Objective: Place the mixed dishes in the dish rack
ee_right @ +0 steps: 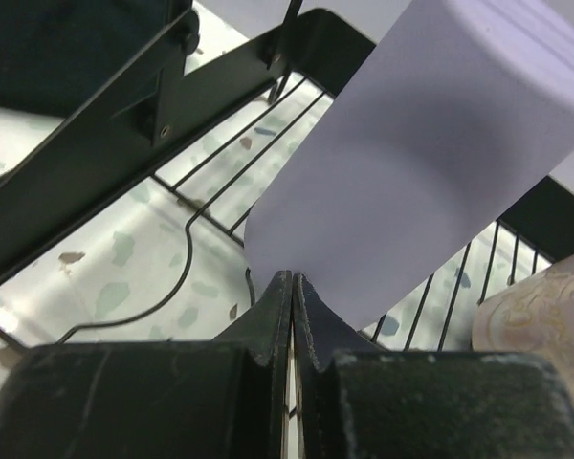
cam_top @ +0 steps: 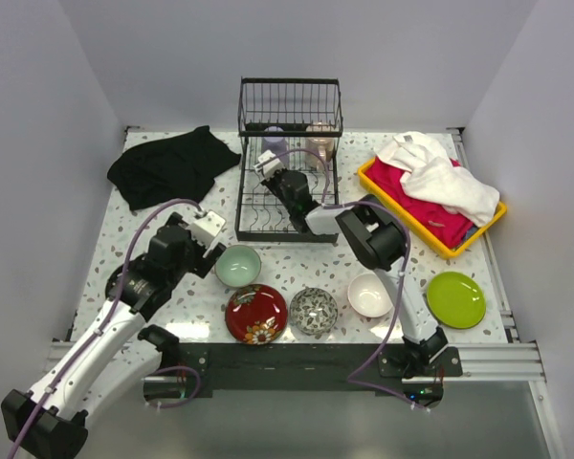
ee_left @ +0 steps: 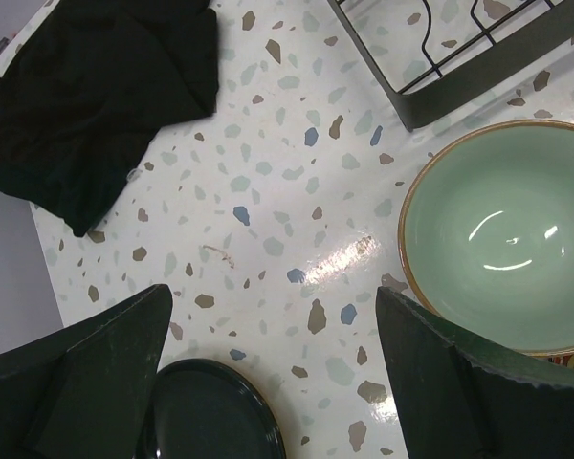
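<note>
The dish rack point(cam_top: 289, 124) stands at the back centre with a lavender mug point(cam_top: 274, 142) and a pinkish mug point(cam_top: 320, 142) on its lower grid. My right gripper point(ee_right: 294, 277) is shut with nothing between its tips, which touch the tilted lavender mug point(ee_right: 411, 163); the pinkish mug point(ee_right: 545, 325) is to its right. My left gripper point(ee_left: 277, 363) hangs open over the table between a black plate point(ee_left: 206, 416) and the pale green bowl point(ee_left: 502, 249). In front lie a red floral plate point(cam_top: 256, 313), a patterned bowl point(cam_top: 314, 310), a white bowl point(cam_top: 370, 295) and a lime plate point(cam_top: 455, 298).
A black cloth point(cam_top: 167, 163) lies at the back left. A yellow tray point(cam_top: 430, 234) of cloths sits at the right, beside the rack. The rack's front corner point(ee_left: 440, 86) is close above the pale green bowl in the left wrist view.
</note>
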### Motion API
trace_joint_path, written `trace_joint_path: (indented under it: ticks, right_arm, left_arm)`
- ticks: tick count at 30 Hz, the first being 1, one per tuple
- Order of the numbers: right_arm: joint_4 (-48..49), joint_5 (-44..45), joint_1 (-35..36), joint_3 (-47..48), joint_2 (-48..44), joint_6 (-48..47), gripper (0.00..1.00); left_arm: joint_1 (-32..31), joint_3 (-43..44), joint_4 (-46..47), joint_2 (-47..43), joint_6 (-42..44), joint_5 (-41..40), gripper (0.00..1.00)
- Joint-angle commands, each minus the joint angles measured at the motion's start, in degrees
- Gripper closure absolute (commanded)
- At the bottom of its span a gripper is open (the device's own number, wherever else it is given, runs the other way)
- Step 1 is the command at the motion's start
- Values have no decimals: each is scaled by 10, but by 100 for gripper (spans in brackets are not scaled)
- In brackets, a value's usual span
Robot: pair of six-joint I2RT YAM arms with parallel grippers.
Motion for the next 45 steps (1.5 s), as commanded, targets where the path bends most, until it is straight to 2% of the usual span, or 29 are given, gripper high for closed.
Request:
trace_joint_path:
  ticks: [1, 6, 9, 10, 13, 14, 17, 19, 21, 25, 28, 32, 35, 38, 40, 45]
  right_arm:
    - [58, 33, -5, 47, 4, -28, 100]
    - [42, 8, -1, 5, -60, -16, 100]
    - [-26, -31, 5, -30, -127, 8, 100]
    - [-89, -62, 10, -37, -145, 9, 99]
    - [-183, -91, 23, -77, -213, 9, 85]
    - [-213, -114, 25, -97, -230, 12, 75]
    - [-357, -179, 31, -117, -294, 37, 61]
    - [-450, -196, 36, -122, -318, 48, 52]
    - [-503, -199, 39, -115, -350, 50, 44]
    - [-654, -184, 39, -85, -397, 52, 37]
    - [-738, -181, 39, -84, -444, 59, 33]
    - [-806, -168, 39, -133, -525, 88, 27]
    - [-847, -145, 39, -174, -602, 85, 20]
    - [-890, -83, 36, -196, -660, 84, 14]
    - [-893, -65, 31, -209, -703, 88, 13]
    - [-882, -83, -87, -233, -759, 135, 14]
  left_arm:
    - [4, -2, 26, -3, -1, 4, 7]
    - [4, 9, 24, -12, -2, 5, 7]
    - [4, 27, 14, -21, 8, 9, 7]
    - [4, 30, 9, -26, 11, 14, 7]
    - [4, 49, -11, -25, 18, 38, 7]
    - [4, 57, -14, -25, 19, 47, 7]
    - [4, 65, -28, -35, 39, 123, 6]
    - [4, 69, -48, -40, 53, 152, 6]
    - [4, 72, -57, -56, 66, 174, 5]
    - [4, 97, -132, -55, 107, 255, 6]
    - [4, 122, -197, -29, 153, 324, 10]
    - [3, 142, -227, 43, 171, 373, 20]
    - [-1, 181, -234, 119, 163, 392, 28]
    - [-8, 232, -232, 185, 120, 394, 28]
    - [-25, 261, -228, 212, 62, 397, 28]
    - [-27, 290, -200, 264, -75, 398, 32]
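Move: For the left hand, the green bowl lies some 12 cm right and 2 cm back, about 13 cm below; the red plate is about 14 cm back and 16 cm right, the black plate roughly 6 cm back and 15 cm left. For the right hand, the white bowl is about 35 cm back and 25 cm right, some 6 cm lower; the purple cup is about 5 cm ahead and 1 cm right, the pink mug 4 cm ahead and 12 cm right. Back and up out of the rack, then increasingly rightward, the right hand leaves the purple cup for the side of the white bowl, nearly 30 cm back, its shut fingers opening wide as it tips down. Meanwhile the left hand swings some 12 cm right and slightly back to above the green bowl, turning clockwise, tipping down about 30 degrees and narrowing its still-open fingers; it doesn't touch the bowl. ##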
